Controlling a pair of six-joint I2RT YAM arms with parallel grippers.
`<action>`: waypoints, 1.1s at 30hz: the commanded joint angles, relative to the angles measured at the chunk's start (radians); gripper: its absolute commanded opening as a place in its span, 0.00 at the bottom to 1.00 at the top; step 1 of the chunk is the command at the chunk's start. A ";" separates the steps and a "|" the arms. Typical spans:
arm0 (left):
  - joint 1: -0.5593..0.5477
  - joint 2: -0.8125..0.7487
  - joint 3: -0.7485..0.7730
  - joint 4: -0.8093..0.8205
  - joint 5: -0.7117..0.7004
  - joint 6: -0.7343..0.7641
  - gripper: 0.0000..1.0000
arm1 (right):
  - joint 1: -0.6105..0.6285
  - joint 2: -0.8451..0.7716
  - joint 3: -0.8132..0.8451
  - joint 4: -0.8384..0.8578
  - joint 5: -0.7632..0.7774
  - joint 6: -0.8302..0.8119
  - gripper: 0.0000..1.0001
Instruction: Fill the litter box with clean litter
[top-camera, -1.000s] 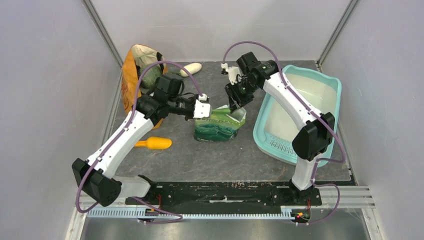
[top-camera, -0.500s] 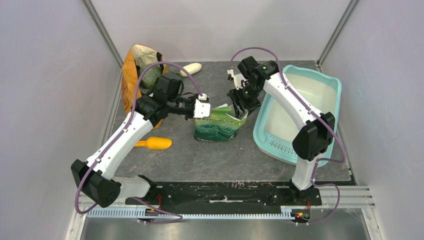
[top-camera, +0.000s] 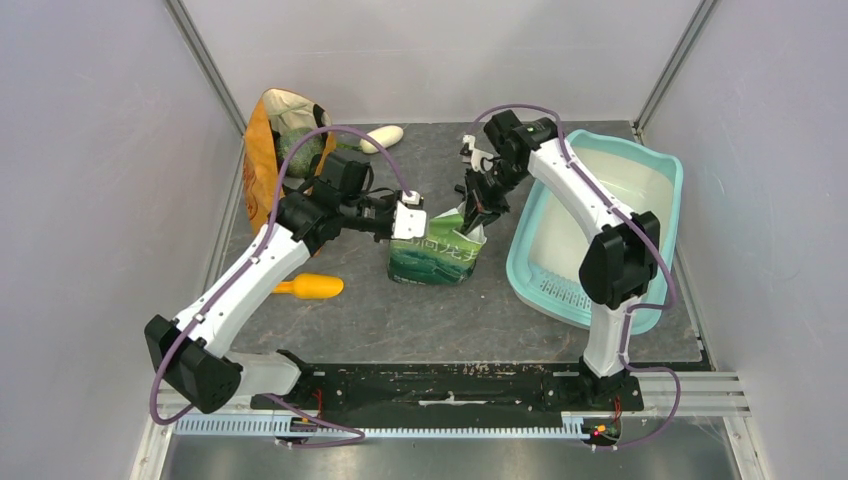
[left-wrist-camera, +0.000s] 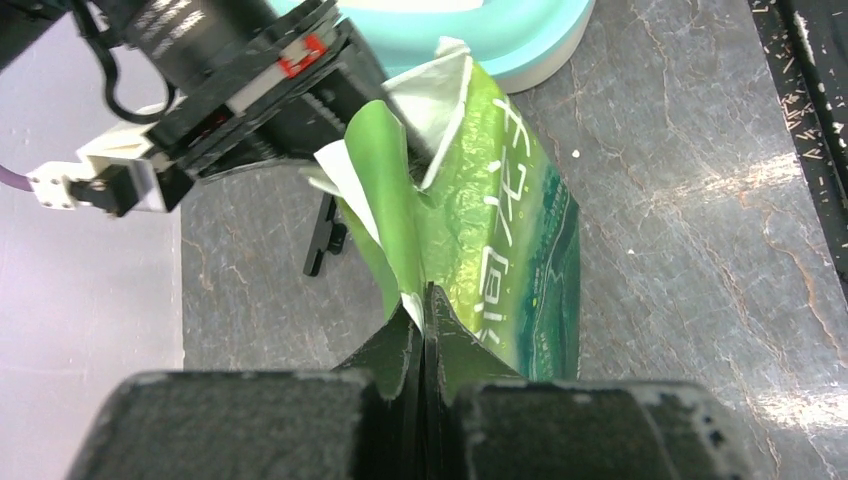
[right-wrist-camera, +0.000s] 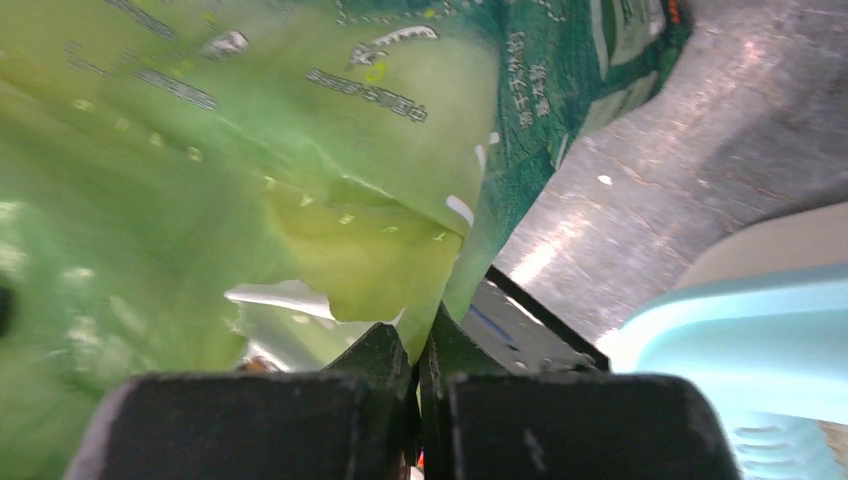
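Observation:
The pale-turquoise litter box (top-camera: 655, 165) lies at the right of the table, its whitish floor bare; its rim shows in the left wrist view (left-wrist-camera: 480, 40) and the right wrist view (right-wrist-camera: 740, 340). No litter granules are in view. A green printed bag (top-camera: 437, 255) stands on the table left of the box. My left gripper (top-camera: 418, 228) is shut on the bag's top left edge (left-wrist-camera: 428, 300). My right gripper (top-camera: 473, 222) is shut on the bag's top right edge (right-wrist-camera: 425, 340). The bag's mouth (left-wrist-camera: 440, 110) is torn open.
An orange scoop (top-camera: 310, 287) lies on the table at the left. An orange-tan cloth bag (top-camera: 262, 160) with green items stands at the back left. A whitish oblong object (top-camera: 383, 138) lies at the back. Walls close in left, right and back.
My right gripper has shut on the bag's top right edge. My left gripper has stayed shut on the bag, shifting slightly right.

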 joint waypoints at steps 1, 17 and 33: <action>-0.027 0.030 0.023 0.054 0.104 -0.031 0.02 | -0.033 -0.051 -0.009 0.232 -0.239 0.249 0.00; -0.028 0.082 -0.060 0.037 0.148 -0.068 0.02 | -0.033 -0.153 -0.359 0.732 -0.337 0.600 0.00; 0.091 -0.008 0.000 -0.166 0.035 -0.123 0.50 | -0.081 -0.168 -0.280 0.385 -0.105 0.288 0.00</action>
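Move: Below both gripped upper edges stands the green litter bag: its middle is about 4 cm to the left hand's right, 2 cm back and 12 cm down, and from the right hand some 7 cm left, 4 cm back and 10 cm down. The litter box lies roughly 27 cm to the right hand's right, about level fore and aft and 15 cm lower. From the left hand, the yellow scoop is some 21 cm left, 10 cm back and 20 cm below. Keeping its shut pinch on the bag's right upper edge, the right hand works forward about 3 cm and up to 4 cm left towards the left hand, easing back right at the end, while turning clockwise and lifting its left side, some 25 degrees in all. The left hand sinks about 4.5 cm with its pinched edge and shifts slightly right, then opens its fingers nearly halfway as it starts back up. ##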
